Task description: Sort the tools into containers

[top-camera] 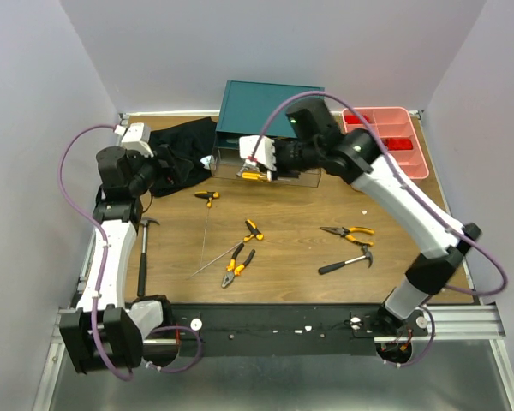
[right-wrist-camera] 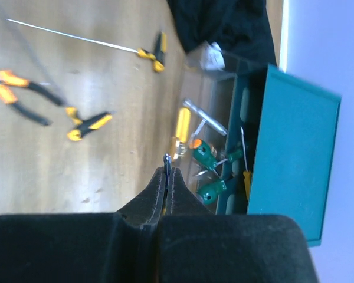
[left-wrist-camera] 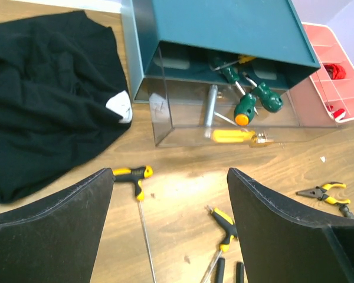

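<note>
The teal cabinet point(top-camera: 265, 104) stands at the back with a clear drawer point(left-wrist-camera: 183, 127) pulled out. In the drawer lie green-handled screwdrivers point(left-wrist-camera: 256, 100), a yellow-handled screwdriver point(left-wrist-camera: 230, 135) and a steel piece point(left-wrist-camera: 210, 105). My right gripper point(top-camera: 259, 163) hovers over the drawer's front, shut point(right-wrist-camera: 167, 162); a thin dark sliver shows between its tips, and I cannot tell what it is. My left gripper point(left-wrist-camera: 171, 172) hangs open above the table, holding nothing. Below it lie two yellow T-handle drivers point(left-wrist-camera: 133, 175) point(left-wrist-camera: 224, 221). Pliers point(top-camera: 238, 265) point(top-camera: 349, 232) and hammers point(top-camera: 347, 261) point(top-camera: 146, 244) lie on the wood.
A black cloth point(top-camera: 184, 152) is bunched left of the cabinet. The pink tray point(top-camera: 394, 141) with red bits sits at the back right. A thin rod point(top-camera: 207, 264) lies mid-table. Walls close in on both sides.
</note>
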{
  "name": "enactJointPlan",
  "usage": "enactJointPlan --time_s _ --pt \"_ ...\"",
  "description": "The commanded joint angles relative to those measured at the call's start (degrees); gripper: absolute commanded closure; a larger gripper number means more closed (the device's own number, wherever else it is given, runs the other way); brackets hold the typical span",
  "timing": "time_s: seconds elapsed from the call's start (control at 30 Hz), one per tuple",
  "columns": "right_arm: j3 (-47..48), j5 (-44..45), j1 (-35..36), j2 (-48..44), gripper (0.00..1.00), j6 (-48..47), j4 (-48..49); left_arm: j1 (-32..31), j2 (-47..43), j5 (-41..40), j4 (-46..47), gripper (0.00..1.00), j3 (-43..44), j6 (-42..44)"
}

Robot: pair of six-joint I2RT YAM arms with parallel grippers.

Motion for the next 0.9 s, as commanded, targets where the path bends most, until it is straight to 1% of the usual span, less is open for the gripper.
enactJointPlan --time_s 0.0,0.1,0.3,0.4,0.5,0.53,0.57,0.6,0.63,0.67,0.7,0.73,0.77,0.8,0.83,0.87 --pt "-2.60 8.35 -2.61 7.75 0.99 2.79 11.70 -1.18 5.30 -1.87 0.58 0.12 6.54 3.02" --pt "-2.25 8.18 -5.24 8.90 0.99 2.61 15.57 -1.27 7.94 -2.66 -1.44 0.12 9.01 4.87" --pt "-0.58 3.96 -11.75 11.45 0.99 3.31 18.13 -1.27 12.07 -3.54 -7.33 0.12 11.74 12.52" --pt "-2.68 3.70 -13.08 12.15 0.99 3.23 20.50 -1.36 14.88 -3.71 -9.35 0.13 12.97 15.42" --pt "-6.90 2.21 -13.08 12.15 0.99 2.70 22.09 -1.53 17.35 -2.84 -11.99 0.14 15.16 17.87" --pt "-7.34 1.25 -13.08 12.24 0.94 3.83 21.66 -1.53 17.79 -2.23 -13.30 0.13 15.96 19.45" --pt "-7.17 -0.50 -13.08 12.41 0.85 4.71 20.61 -1.71 18.32 -1.44 -16.53 0.12 16.75 20.86" --pt "-6.39 -0.78 -13.17 12.85 0.74 6.03 18.95 -1.88 18.76 -1.34 -17.96 0.12 17.63 23.49" --pt "-5.94 -1.05 -13.17 12.94 0.57 7.69 18.15 -1.88 18.76 -1.69 -19.19 0.12 17.64 24.38" --pt "-5.59 -1.48 -13.17 12.77 0.53 10.32 17.53 -1.97 18.68 -1.78 -21.03 0.12 17.11 25.17" --pt "-5.94 -1.40 -13.26 11.55 0.50 11.04 16.92 -2.15 18.15 -1.87 -21.75 0.12 15.28 25.88" --pt "-6.55 -1.66 -13.17 10.49 0.45 11.75 17.34 -2.41 17.71 -2.48 -22.27 0.13 14.04 26.58" --pt "-7.68 -1.84 -13.17 9.44 0.44 13.23 18.13 -3.37 17.27 -2.92 -23.06 0.14 12.55 26.42" --pt "-8.39 -1.75 -13.17 8.21 0.43 13.68 19.53 -4.16 16.23 -3.71 -23.07 0.15 9.23 25.98" --pt "-9.44 -1.58 -13.17 6.11 0.28 15.17 20.33 -5.21 15.52 -5.98 -22.64 0.16 7.37 23.80" --pt "-9.63 -0.79 -13.17 5.04 0.28 15.88 20.77 -6.27 14.90 -7.56 -20.72 0.17 5.52 22.65"
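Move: The shut right fingers hold a yellow screwdriver; the open clear drawer they take it to has its middle about 17 cm ahead, 2 left and some 22 below. In it, the green screwdrivers lie about there and another yellow screwdriver 14 cm ahead, 5 left. From the open left hand, the near T-handle lies about 6 cm ahead, 5 right and 25 below; the second T-handle is 12 cm right of it and 10 nearer, the black cloth 11 beyond and 7 left. The right hand carries the yellow screwdriver some 15 cm forward and 8 cm down over the open drawer, drifting a little right and turning about 20 degrees clockwise, then spreads its shut fingers to just over half open and lets go above the drawer's front part while easing back a couple of centimetres. Meanwhile the open, empty left hand reaches about 5 cm forward, then sinks roughly 7 cm below its starting height towards the near T-handle, drawing back slightly at the end as its wrist rolls left side up and tips downward. ##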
